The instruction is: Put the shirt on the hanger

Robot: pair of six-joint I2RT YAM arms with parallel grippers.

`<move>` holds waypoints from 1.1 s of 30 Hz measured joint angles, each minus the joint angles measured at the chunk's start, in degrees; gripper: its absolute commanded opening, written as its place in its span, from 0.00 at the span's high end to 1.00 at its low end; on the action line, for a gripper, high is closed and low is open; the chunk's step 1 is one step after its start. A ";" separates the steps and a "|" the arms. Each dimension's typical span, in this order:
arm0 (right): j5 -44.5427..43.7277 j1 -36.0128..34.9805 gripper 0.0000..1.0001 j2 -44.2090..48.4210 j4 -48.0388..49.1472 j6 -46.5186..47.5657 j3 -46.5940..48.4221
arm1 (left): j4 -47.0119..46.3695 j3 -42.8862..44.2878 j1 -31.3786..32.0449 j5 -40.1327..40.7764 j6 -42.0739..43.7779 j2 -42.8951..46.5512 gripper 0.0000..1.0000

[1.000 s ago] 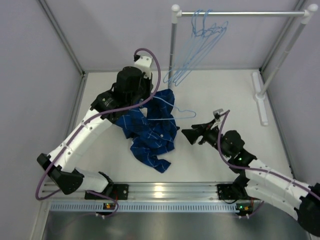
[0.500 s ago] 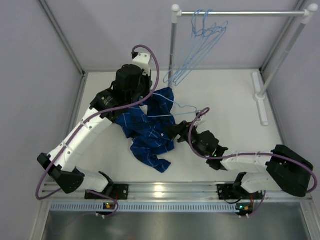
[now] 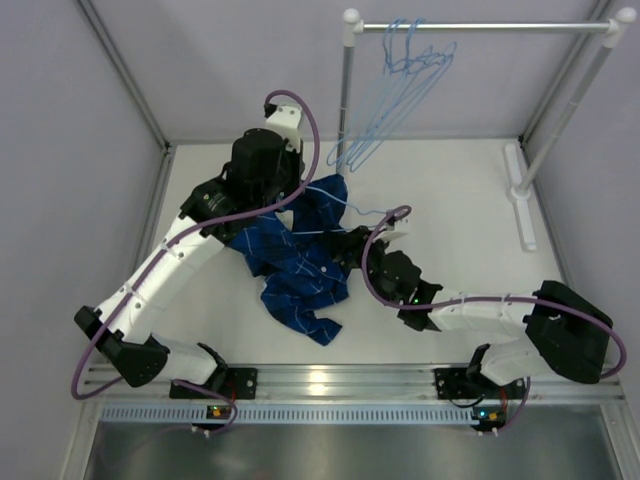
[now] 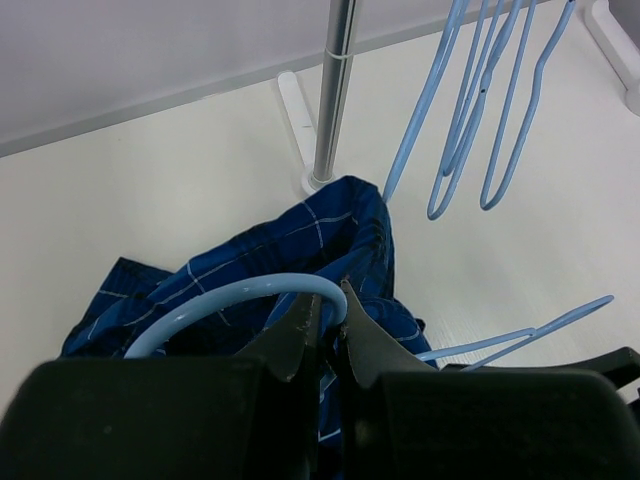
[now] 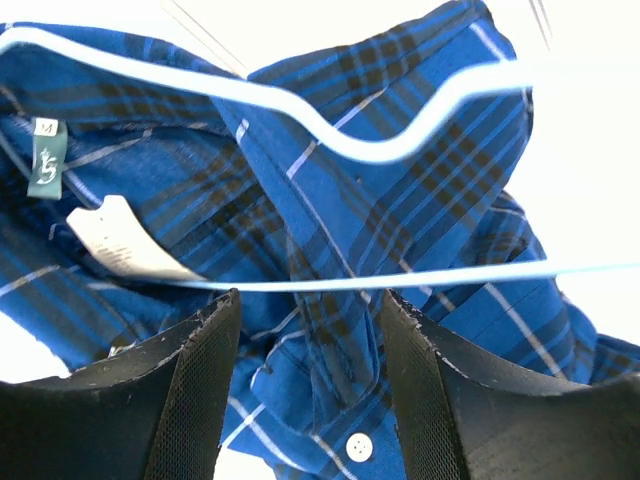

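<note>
The dark blue plaid shirt (image 3: 295,265) lies crumpled on the table between the arms. My left gripper (image 4: 328,310) is shut on the hook of a pale-blue wire hanger (image 4: 235,296), held over the shirt's far end (image 4: 320,235). The hanger's triangle (image 3: 345,212) reaches right across the shirt. My right gripper (image 3: 350,250) is open at the shirt's right edge. In the right wrist view its fingers (image 5: 200,370) straddle a fold of shirt with a white button (image 5: 358,447), just under the hanger's wires (image 5: 330,140). The neck labels (image 5: 118,240) show at the left.
A white clothes rail (image 3: 470,27) on a post (image 3: 346,90) stands at the back, with several spare pale-blue hangers (image 3: 395,90) hanging from it. Its foot (image 3: 522,190) lies at the right. Grey walls close in the table on three sides.
My right arm has swung left and forward, bringing its open gripper from the bare table to the shirt's right edge. The left arm has lifted the hanger hook slightly and holds still.
</note>
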State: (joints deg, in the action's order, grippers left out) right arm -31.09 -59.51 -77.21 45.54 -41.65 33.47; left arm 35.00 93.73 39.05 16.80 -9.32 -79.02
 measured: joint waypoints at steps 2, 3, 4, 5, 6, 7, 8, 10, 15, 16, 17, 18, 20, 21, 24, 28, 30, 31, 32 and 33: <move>-0.70 -0.02 0.44 0.00 -1.38 0.57 0.83 | -0.02 0.00 0.00 0.02 0.09 0.00 1.00; -0.81 -0.02 0.44 -0.02 -1.86 0.74 1.11 | 0.00 0.00 0.00 0.02 0.09 0.00 1.00; -0.83 -0.07 0.45 -0.11 -2.12 0.94 1.33 | -0.02 0.00 0.00 0.02 0.11 0.00 1.00; -0.92 -0.15 0.45 -0.26 -2.47 1.03 1.53 | 0.00 0.00 0.00 0.04 0.13 0.00 1.00; -0.96 -0.26 0.44 -0.48 -2.60 1.07 1.57 | 0.00 0.00 0.00 0.04 0.20 0.00 1.00; -0.98 -0.42 0.44 -0.76 -2.89 1.11 1.57 | -0.02 0.00 0.00 0.07 0.26 0.00 1.00; -0.98 -0.59 0.44 -1.20 -3.17 1.11 1.57 | -0.02 0.00 0.00 0.09 0.28 0.00 1.00; -1.01 -0.85 0.44 -2.19 -3.78 1.09 1.57 | 0.00 0.00 0.00 0.15 0.31 0.00 1.00; -1.05 -1.05 0.61 -3.82 -5.09 1.20 1.57 | 0.00 0.00 0.00 0.20 0.28 0.00 1.00; -1.09 -1.07 0.67 -4.00 -5.07 1.49 1.57 | 0.00 0.00 0.00 0.20 0.28 0.00 1.00; -1.18 -1.09 0.74 -4.17 -5.01 1.55 1.57 | 0.00 -0.02 0.00 0.17 0.31 0.02 1.00; -1.33 -1.09 0.93 -4.31 -4.92 1.70 1.57 | 0.00 0.00 0.00 0.17 0.28 0.02 1.00; -1.79 -1.11 1.00 -4.42 -4.79 1.95 1.57 | 0.00 0.00 0.00 0.15 0.31 0.09 1.00; -2.10 -1.14 1.00 -4.46 -4.61 2.14 1.57 | 0.00 0.00 0.00 0.15 0.31 0.13 1.00; -2.82 -1.14 1.00 -4.48 -4.46 3.28 1.57 | -0.02 -0.07 0.00 0.26 0.59 0.44 1.00; -5.25 -1.07 1.00 -3.48 -4.92 4.46 0.92 | -0.04 -1.33 0.00 1.16 1.55 1.99 1.00; -5.81 -0.37 1.00 -1.11 -5.07 4.31 -1.05 | -0.02 -2.49 0.00 1.81 1.99 3.30 1.00; -5.95 0.11 1.00 0.46 -5.22 4.04 -2.34 | -0.02 -3.08 0.02 2.12 2.05 3.98 1.00; -6.03 0.79 1.00 1.90 -5.29 3.87 -3.41 | 0.04 -3.65 0.02 2.25 2.05 4.76 1.00; -6.10 1.64 1.00 3.26 -5.49 3.54 -4.26 | 0.07 -4.26 0.07 2.40 2.03 5.51 1.00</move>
State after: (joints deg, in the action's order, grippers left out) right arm -37.19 -57.87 -73.95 40.05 -38.11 29.21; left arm 35.07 89.47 39.11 19.20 -7.29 -73.52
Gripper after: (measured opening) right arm 0.014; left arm 0.086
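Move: The right hand, half open, has the shirt's loose neck edge some 4 cm below it and 1 cm left, level with it fore and aft. The blue hanger's lower bar crosses about 2 cm ahead of the fingers and 1 cm above; its free corner lies about 9 cm right, 4 cm ahead and 3 cm up. From the left hand, gripping the hook, that neck edge is roughly 7 cm back, 5 cm right and 19 cm below. The right hand sinks about 4 cm beside the hanger's lower bar, its left side dipping a little, and shuts its fingers on the shirt's neck edge, then, keeping that pinch, draws the cloth some 5 cm to the right while turning slightly clockwise. The left hand stays still with the hook in its closed fingers through the descent and the closing, then, as the right pulls away, carries the hanger about 2.5 cm left and 1.5 cm back. ##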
